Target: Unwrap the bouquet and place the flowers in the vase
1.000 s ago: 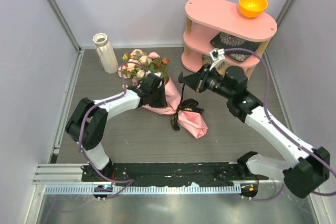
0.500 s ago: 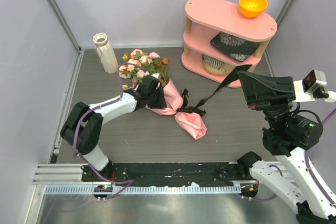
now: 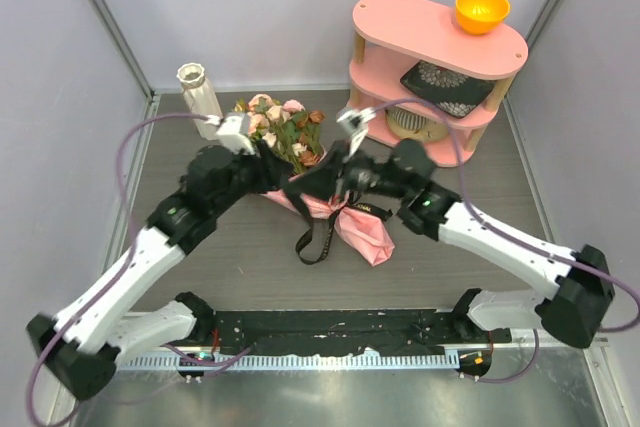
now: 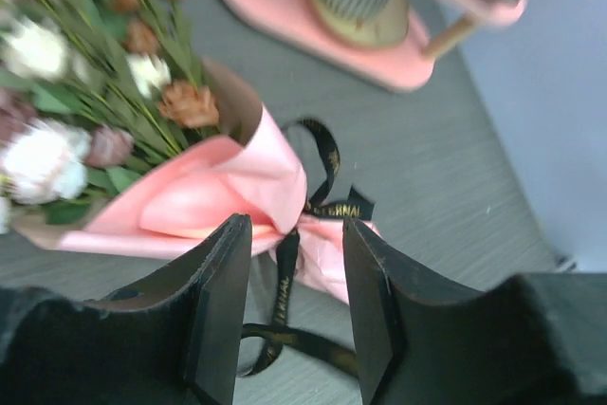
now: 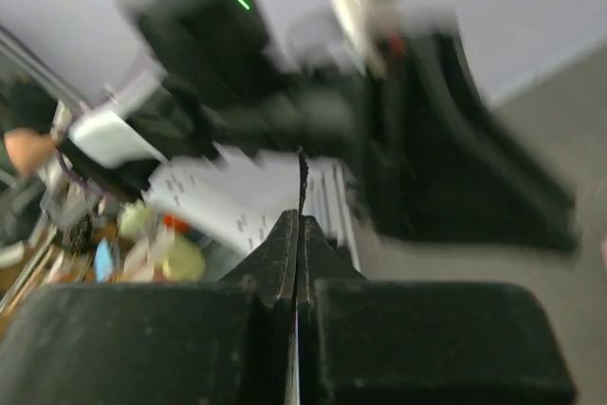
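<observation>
The bouquet (image 3: 300,152) lies on the dark table, its flowers (image 3: 278,122) pointing at the white ribbed vase (image 3: 200,97) at the back left. Its pink paper wrap (image 3: 365,232) trails toward me. My left gripper (image 3: 283,179) hovers open above the wrap. In the left wrist view the gripper (image 4: 296,234) holds nothing, and the wrap (image 4: 218,196) and ribbon knot (image 4: 338,208) lie below it. My right gripper (image 3: 318,185) sits close beside it over the bouquet, shut on the black ribbon (image 3: 316,239), which hangs in a loop. A thin ribbon edge (image 5: 302,177) sticks out of the right gripper (image 5: 298,220).
A pink three-tier shelf (image 3: 400,22) stands at the back right with an orange bowl (image 3: 481,9) on top, a dark patterned plate (image 3: 440,82) on the middle tier and a ribbed pot (image 3: 405,122) underneath. Walls close in on the left, back and right.
The right arm swung out to the far right, pulling the ribbon, then came back over the bouquet; the ribbon now hangs in a slack loop. The left gripper lifted off the wrap and opened wider.
</observation>
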Controlling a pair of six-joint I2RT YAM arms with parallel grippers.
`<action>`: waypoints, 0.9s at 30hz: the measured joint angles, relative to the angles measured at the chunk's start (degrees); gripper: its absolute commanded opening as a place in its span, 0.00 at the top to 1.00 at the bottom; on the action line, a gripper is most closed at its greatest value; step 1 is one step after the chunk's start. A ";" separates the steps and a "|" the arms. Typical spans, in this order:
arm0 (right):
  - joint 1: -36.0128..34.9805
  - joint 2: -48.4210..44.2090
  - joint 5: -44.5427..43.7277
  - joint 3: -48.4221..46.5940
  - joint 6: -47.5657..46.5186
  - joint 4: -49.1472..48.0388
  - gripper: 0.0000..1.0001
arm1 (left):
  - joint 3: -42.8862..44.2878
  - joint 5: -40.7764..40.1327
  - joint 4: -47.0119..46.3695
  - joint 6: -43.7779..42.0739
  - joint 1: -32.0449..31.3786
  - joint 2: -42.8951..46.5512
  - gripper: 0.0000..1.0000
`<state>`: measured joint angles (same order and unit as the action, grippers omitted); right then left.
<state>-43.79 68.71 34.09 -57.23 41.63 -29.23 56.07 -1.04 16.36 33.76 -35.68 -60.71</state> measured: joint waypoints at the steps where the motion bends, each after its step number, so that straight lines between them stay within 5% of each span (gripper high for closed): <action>1: -3.21 1.77 -0.94 -0.09 -2.14 4.13 0.99 | 0.17 -1.88 0.81 -0.39 0.00 3.67 0.49; 7: -14.40 11.34 -7.34 -0.48 -5.25 12.59 0.95 | 1.92 -16.65 7.89 -3.32 0.00 23.89 0.33; 8: -14.60 13.90 -7.48 -1.03 -4.42 12.50 0.70 | 2.19 -18.40 8.68 -3.87 0.02 26.86 0.31; 9: -14.60 16.28 -7.43 -1.64 -3.82 12.48 0.60 | 2.58 -20.00 9.31 -4.46 0.02 29.62 0.30; 15: -14.64 34.42 -3.50 -9.73 -2.14 16.63 0.31 | 6.47 -27.08 13.49 -7.58 0.02 33.59 0.27; 21: -10.43 27.87 -9.51 -5.51 -8.20 27.82 0.27 | 5.92 -27.32 17.18 -9.14 0.02 29.55 0.20; 27: 1.81 10.21 -29.81 2.14 -14.60 38.14 0.28 | 4.59 -18.99 16.24 -8.59 0.04 18.95 0.19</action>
<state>-41.98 78.91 4.27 -55.09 27.03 8.91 60.66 -20.03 32.60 25.17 -35.64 -41.76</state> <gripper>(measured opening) 0.728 0.811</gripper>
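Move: The right hand, high up with the black ribbon's tail still pinched, has the clear table left of the bouquet to take it to, about 18 cm to its left, 2 cm back and nearly 40 below. The ribbon knot lies some 10 cm ahead and 7 to its right, the flowers about 27 ahead and 7 left, and the wrap's tail end 2 ahead and 14 right, all some 36 cm lower. From the left hand the knot is roughly 9 cm right, 1 ahead and 23 below. The right hand sweeps down and left with the ribbon tail, opens its fingers on the way and lets it go over the left side of the table, then swings back right and forward, fingers tipping from leftward to a forward-left, downward slant, to hover open some 12 cm above the knot, about 24 cm lower than it started. Meanwhile the empty left hand clears out of the way, up, left and back by roughly 17 cm left and 15 cm up, while its half-open fingers spread wide, then turns round and comes partway back down, right and forward. ##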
